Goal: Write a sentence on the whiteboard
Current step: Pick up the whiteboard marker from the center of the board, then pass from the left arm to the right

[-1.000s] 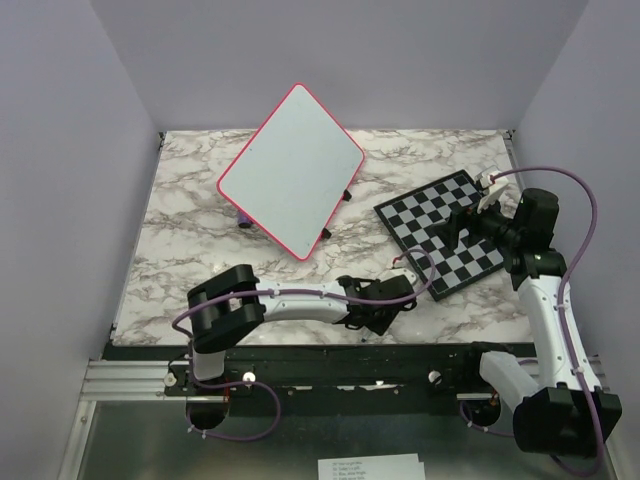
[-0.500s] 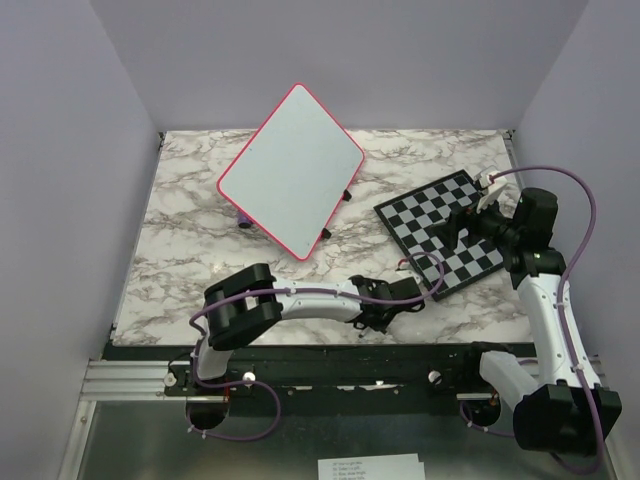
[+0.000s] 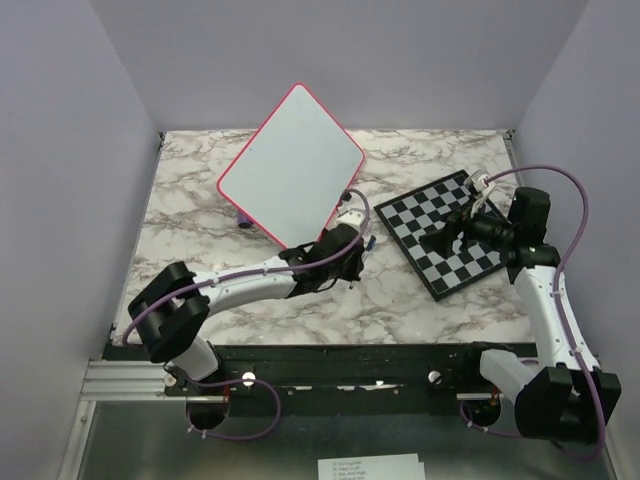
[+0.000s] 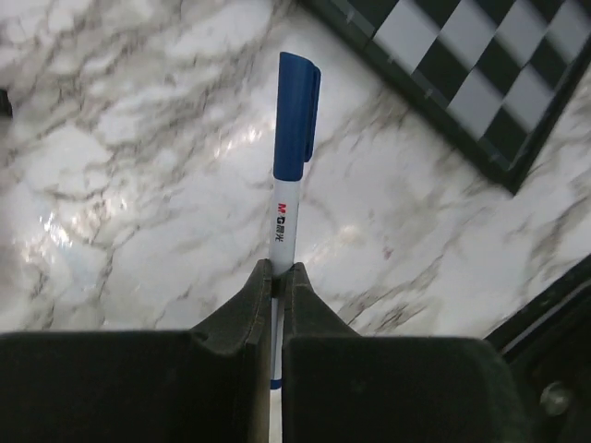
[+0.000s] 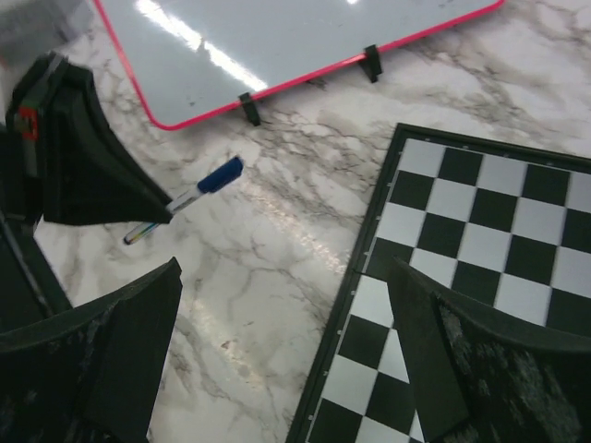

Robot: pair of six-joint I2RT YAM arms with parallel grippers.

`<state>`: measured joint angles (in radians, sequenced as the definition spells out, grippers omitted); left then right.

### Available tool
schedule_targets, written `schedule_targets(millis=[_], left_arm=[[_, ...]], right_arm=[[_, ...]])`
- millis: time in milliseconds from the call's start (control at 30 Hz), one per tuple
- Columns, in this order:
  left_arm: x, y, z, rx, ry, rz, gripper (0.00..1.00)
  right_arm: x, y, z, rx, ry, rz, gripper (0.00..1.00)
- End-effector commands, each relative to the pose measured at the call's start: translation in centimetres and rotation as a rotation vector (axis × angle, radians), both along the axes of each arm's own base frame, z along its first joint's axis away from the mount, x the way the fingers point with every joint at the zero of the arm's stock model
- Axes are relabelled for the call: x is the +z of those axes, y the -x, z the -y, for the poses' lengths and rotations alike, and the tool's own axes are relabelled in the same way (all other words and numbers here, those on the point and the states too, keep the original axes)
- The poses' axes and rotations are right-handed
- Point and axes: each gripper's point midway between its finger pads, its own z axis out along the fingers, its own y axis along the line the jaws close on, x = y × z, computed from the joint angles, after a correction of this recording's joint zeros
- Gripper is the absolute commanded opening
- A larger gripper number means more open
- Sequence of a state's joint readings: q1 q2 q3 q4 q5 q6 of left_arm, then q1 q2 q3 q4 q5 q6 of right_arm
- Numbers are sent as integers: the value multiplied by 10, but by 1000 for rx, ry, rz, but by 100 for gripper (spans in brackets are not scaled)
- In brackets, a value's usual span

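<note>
The whiteboard stands tilted at the back of the marble table, white with a pink-red rim; its lower edge and black feet show in the right wrist view. Its face is blank and no sentence shows on it. My left gripper hovers just below the board's lower right edge, shut on a white marker with a blue cap; the cap is on and points away from the fingers. The marker also shows beside the board's foot. My right gripper hangs open and empty over the chessboard's left edge.
A black-and-white chessboard lies to the right of the whiteboard, under my right arm. A small purple object sits by the whiteboard's lower left edge. Grey walls close in the table on three sides.
My left gripper closed on the marker near the table's front edge, then carried it back and left to the whiteboard's lower right edge. The right gripper shifted slightly left and stays open.
</note>
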<state>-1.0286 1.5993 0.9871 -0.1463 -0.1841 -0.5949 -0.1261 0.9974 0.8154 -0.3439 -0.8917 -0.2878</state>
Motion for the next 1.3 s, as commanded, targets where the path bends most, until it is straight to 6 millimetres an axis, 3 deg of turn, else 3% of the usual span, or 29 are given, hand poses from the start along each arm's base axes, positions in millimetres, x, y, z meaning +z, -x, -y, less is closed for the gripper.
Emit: schedule_targets(millis=[0,33,100,133,167,300,533,733,833,967,1100,1133,1167,1200,1267], left_arm=[[78,-24,34,14,399,74,0],[93,-31,36,27,462,100,0],[99,-36,32,73,535,82,0],[113,-44,32,93,603,106,0],[119,-47,31,122,653,91,0],[134,-55,36,167,787,89,0],[143,-62,48,211,961,51,0],[137,-61,54,213,993,20,0],[137,-58,60,198,1008,4,0],[135,-55,65,190,1003,1,0],[130,-53,65,184,988,3,0],[129,-53,64,183,983,5,0],[129,-53,64,185,981,9,0],[129,-53,64,182,981,11,0],[133,-52,61,172,975,38,0]], right_arm=[[-3,29,-35,224,-184,-83,100],[-3,32,-43,252,-200,-89,100],[-9,35,-52,274,-233,-105,100],[-13,38,-61,298,-240,-117,100],[-23,39,-64,293,-246,-145,100],[-27,40,-83,324,-337,-207,100],[-40,26,-96,265,-349,-258,100],[-46,28,-106,295,-377,-327,90],[-45,24,-107,292,-383,-350,81],[-43,23,-109,302,-394,-366,58],[-39,23,-109,295,-404,-377,50],[-39,22,-109,295,-403,-379,42],[-39,20,-108,286,-400,-378,16],[-43,21,-108,284,-389,-388,6],[-44,17,-108,282,-375,-400,0]])
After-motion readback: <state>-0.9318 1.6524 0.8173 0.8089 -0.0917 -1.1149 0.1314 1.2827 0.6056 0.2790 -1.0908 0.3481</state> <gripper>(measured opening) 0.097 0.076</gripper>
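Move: Already in the left hand's fingers, the marker has its middle about 2 cm ahead, 1 cm right and 1 cm above them; the open right gripper waits some 7 cm ahead, 17 cm right and 15 cm up. The checkerboard's middle is about 10 cm ahead, 23 cm right and 7 cm below, the whiteboard's 25 cm ahead, 16 cm left and 5 cm below. From the right hand the marker lies about 5 cm back, 16 cm left and 14 cm down. Lifting the marker about 12 cm while easing right and forward, the left hand rolls some 55 degrees until its fingers point level towards the right gripper, and keeps its pinch. The open right hand swings about 10 cm left and 5 cm down, first back and then slightly forward, tipping down and turning counter-clockwise, then shuts its fingers on the barrel just below the left fingertips. ##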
